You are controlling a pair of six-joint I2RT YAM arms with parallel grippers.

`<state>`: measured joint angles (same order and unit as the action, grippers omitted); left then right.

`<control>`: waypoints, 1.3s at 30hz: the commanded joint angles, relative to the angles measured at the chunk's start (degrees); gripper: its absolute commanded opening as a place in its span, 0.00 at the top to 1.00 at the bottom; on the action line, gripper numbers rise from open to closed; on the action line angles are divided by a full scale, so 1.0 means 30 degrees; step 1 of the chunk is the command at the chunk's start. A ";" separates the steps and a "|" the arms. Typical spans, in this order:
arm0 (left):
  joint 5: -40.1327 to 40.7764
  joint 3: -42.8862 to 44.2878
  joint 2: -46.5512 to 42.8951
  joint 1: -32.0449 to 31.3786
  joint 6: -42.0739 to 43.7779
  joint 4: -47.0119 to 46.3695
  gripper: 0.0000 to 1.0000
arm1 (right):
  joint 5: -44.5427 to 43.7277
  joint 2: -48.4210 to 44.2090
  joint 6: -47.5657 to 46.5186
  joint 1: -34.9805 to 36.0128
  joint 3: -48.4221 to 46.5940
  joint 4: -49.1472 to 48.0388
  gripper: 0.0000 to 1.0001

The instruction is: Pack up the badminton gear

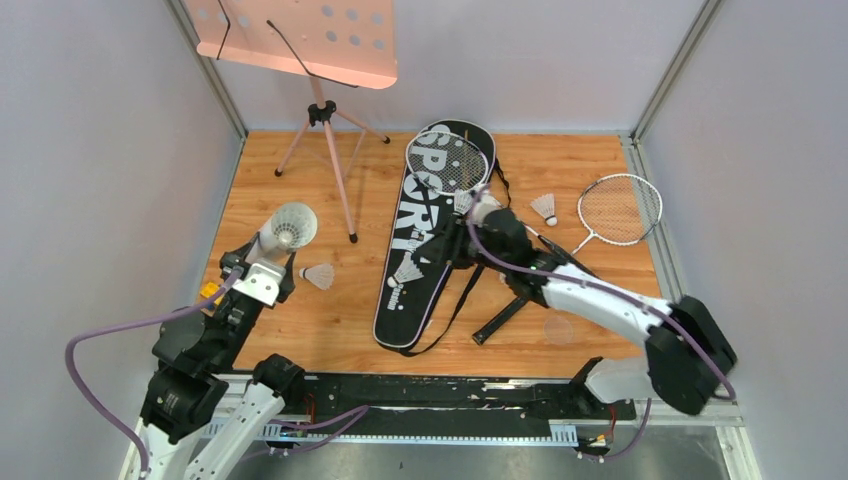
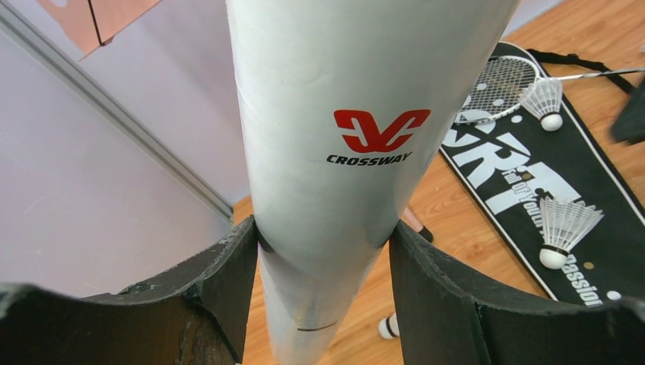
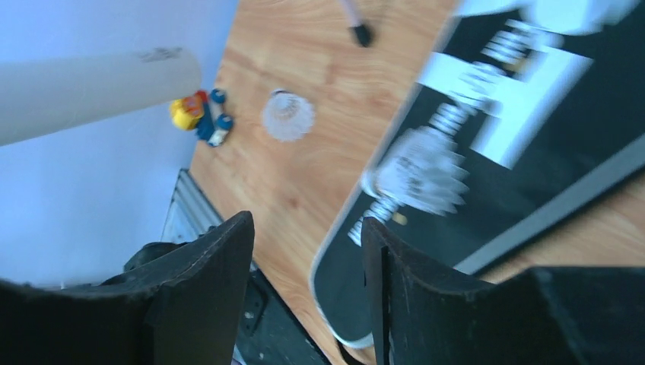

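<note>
My left gripper [image 1: 266, 252] [image 2: 323, 251] is shut on the long white tube [image 1: 285, 232] [image 2: 357, 152], whose open end points up and away. The black bag lettered SPORT [image 1: 430, 240] [image 2: 532, 182] [image 3: 517, 152] lies flat mid-table. One racket [image 1: 448, 162] [image 2: 502, 84] rests on its far end, and two shuttlecocks [image 2: 567, 228] [image 2: 546, 99] also lie on the bag. My right gripper [image 1: 458, 245] [image 3: 308, 228] hovers over the bag, open and empty. Another shuttlecock [image 1: 318, 276] [image 3: 287, 115] lies left of the bag. A second racket [image 1: 620, 208] and a shuttlecock [image 1: 544, 207] lie to the right.
A pink music stand [image 1: 310, 40] on tripod legs stands at the back left. A small yellow and blue toy [image 1: 208, 291] [image 3: 201, 114] sits at the left edge. A clear round lid [image 1: 558, 330] lies front right. Grey walls enclose the table.
</note>
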<state>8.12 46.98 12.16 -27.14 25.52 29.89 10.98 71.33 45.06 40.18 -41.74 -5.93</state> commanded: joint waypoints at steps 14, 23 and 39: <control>-0.1038 0.3265 -0.0645 0.0021 -0.0166 0.1624 0.47 | 0.1385 1.6386 0.5380 0.5470 -1.2480 -0.6606 0.49; -0.1234 0.3144 -0.1095 0.0018 -0.0171 0.1366 0.47 | 0.2027 1.9431 0.8557 0.5637 -1.4689 -0.6635 0.53; -0.1573 0.2793 -0.1420 0.0021 -0.0389 0.1601 0.46 | 0.1535 2.1435 0.9430 0.5743 -1.6419 -0.5936 0.73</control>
<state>3.95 54.89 8.49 -27.14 24.75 37.54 17.06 135.68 73.87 56.97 -88.95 -22.74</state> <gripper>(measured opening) 0.661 0.307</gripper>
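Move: From the right hand, the loose shuttlecock lies about 31 cm to the left, 2 cm ahead and some 13 cm below. The lower shuttlecock on the racket bag is 9 cm left and 4 cm ahead, the stand's nearest foot about 22 cm left and 13 cm ahead, both low on the table. From the left hand, which already holds the tube, the loose shuttlecock is about 10 cm ahead, 3 cm right and 30 cm below. Sweep the right gripper left some 27 cm, over the end of the racket bag, to the loose shuttlecock; keep it high at first, then sink about 12 cm, turning the wrist roughly 30 degrees, and narrow the half-open fingers at the feather skirt, without shutting them. Meanwhile keep the tube gripped in the left hand and ease it back and up about 5 cm. ##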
